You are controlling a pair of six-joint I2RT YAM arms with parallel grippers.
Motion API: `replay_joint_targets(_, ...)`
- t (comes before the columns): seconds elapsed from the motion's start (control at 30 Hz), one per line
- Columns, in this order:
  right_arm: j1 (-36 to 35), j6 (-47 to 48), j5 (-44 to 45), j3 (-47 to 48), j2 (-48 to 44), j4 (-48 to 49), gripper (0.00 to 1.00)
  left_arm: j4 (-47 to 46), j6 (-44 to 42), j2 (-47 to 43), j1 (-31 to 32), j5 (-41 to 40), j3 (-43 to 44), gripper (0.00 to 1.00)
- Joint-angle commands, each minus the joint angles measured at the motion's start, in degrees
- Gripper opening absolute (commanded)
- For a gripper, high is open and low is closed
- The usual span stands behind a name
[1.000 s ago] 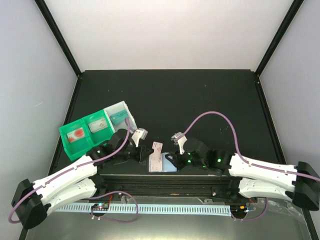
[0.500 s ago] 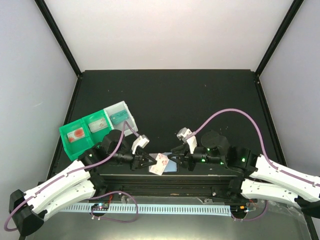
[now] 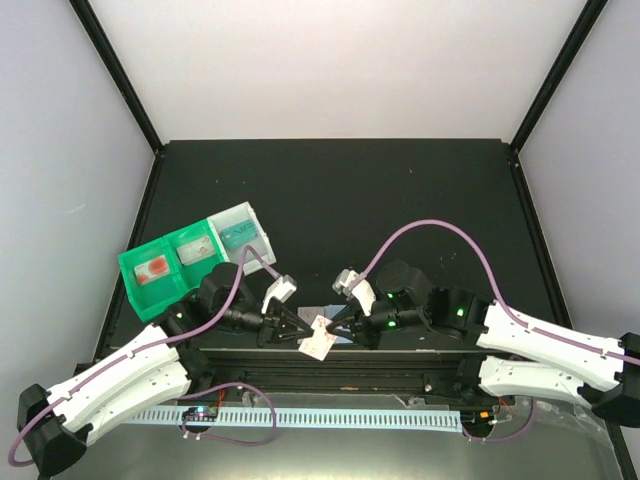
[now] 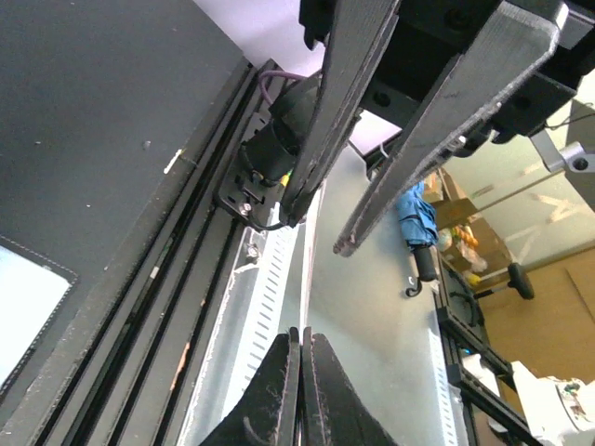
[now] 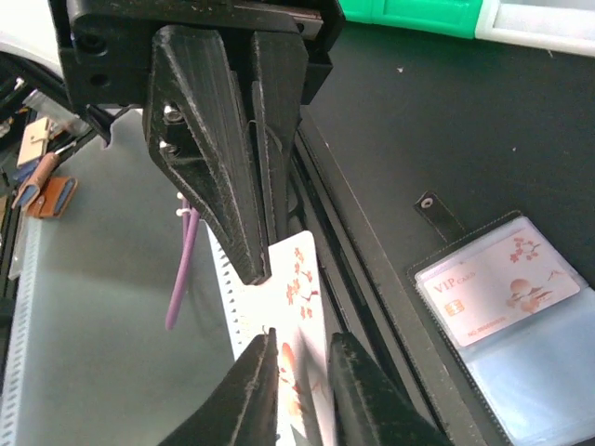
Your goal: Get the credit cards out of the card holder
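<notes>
A white credit card (image 3: 318,342) with a red blossom print hangs over the table's near edge between my two grippers. My left gripper (image 3: 300,333) is shut on one end of it; in the left wrist view the card shows edge-on, pinched in that gripper (image 4: 304,336). My right gripper (image 5: 302,342) stands narrowly open, its jaws either side of the card (image 5: 299,279) with a gap showing. The card holder (image 5: 521,316) lies open on the black table, a VIP card (image 5: 502,283) still under its clear sleeve.
A green-and-clear compartment tray (image 3: 165,265) sits at the left behind my left arm. A black rail (image 3: 330,365) runs along the table's near edge, right under the card. The holder's strap tab (image 5: 437,214) lies flat beside it.
The card was upright at the holder with the right gripper by it. The left gripper came in and shut on it, and the card has moved toward the near edge.
</notes>
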State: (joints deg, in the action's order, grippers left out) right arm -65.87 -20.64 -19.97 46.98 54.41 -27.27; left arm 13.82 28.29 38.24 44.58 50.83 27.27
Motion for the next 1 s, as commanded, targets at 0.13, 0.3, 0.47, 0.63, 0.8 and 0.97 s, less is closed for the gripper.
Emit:
replay_joint_targets(0.13, 0.2, 1.1, -4.1, -1.1, -3.3, 4.8, 0.01, 2.1, -0.1, -1.2, -0.4, -5.3, 2.0, 0.16)
replay_joint_targets(0.3, 0.1, -2.8, 1.2, -1.7, -4.2, 7.2, 0.01, 3.8, 5.4, -5.2, -0.4, -16.9, 2.4, 0.53)
replay_joint_targets(0.47, 0.1, -8.1, 7.5, -1.7, -6.7, 11.8, 0.01, -3.0, 14.9, -13.7, -0.4, -21.9, -1.8, 0.72)
replay_joint_targets(0.63, 0.1, -16.9, 16.4, -4.5, -8.7, 21.6, 0.01, -1.1, 19.2, -19.7, -0.4, -30.9, -1.6, 0.86)
replay_joint_targets(0.8, 0.1, -23.4, 18.2, -5.5, -6.5, 32.1, 0.01, -5.0, 22.8, -21.9, -0.4, -34.1, -2.5, 0.88)
replay_joint_targets(0.97, 0.2, -29.7, 19.6, -7.9, -4.9, 43.0, 0.01, -11.7, 25.9, -20.4, -0.4, -30.3, -3.1, 0.83)
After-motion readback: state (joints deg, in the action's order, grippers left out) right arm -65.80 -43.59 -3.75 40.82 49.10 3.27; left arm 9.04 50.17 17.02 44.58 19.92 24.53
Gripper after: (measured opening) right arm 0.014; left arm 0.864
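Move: The card, pinched near one edge by my left fingers, already stands between the half-open right ones: its middle is about 2 cm back and 2 cm left of my right hand, and 2 cm back and 2 cm right of my left. The card holder lies open on the table, about 7 cm ahead and 2 cm left of my right hand, some 11 cm below. From my left hand, the green-and-white tray is roughly 22 cm ahead and 26 cm left. I shut my right fingers on the card's near end, and only then spread my left fingers wide to let it go. My right hand lifts the card about 9 cm and forward some 6 cm, its fingertips tipping up and swinging clockwise, while my empty left hand draws off left, up and forward, turning about 35 degrees counter-clockwise. ##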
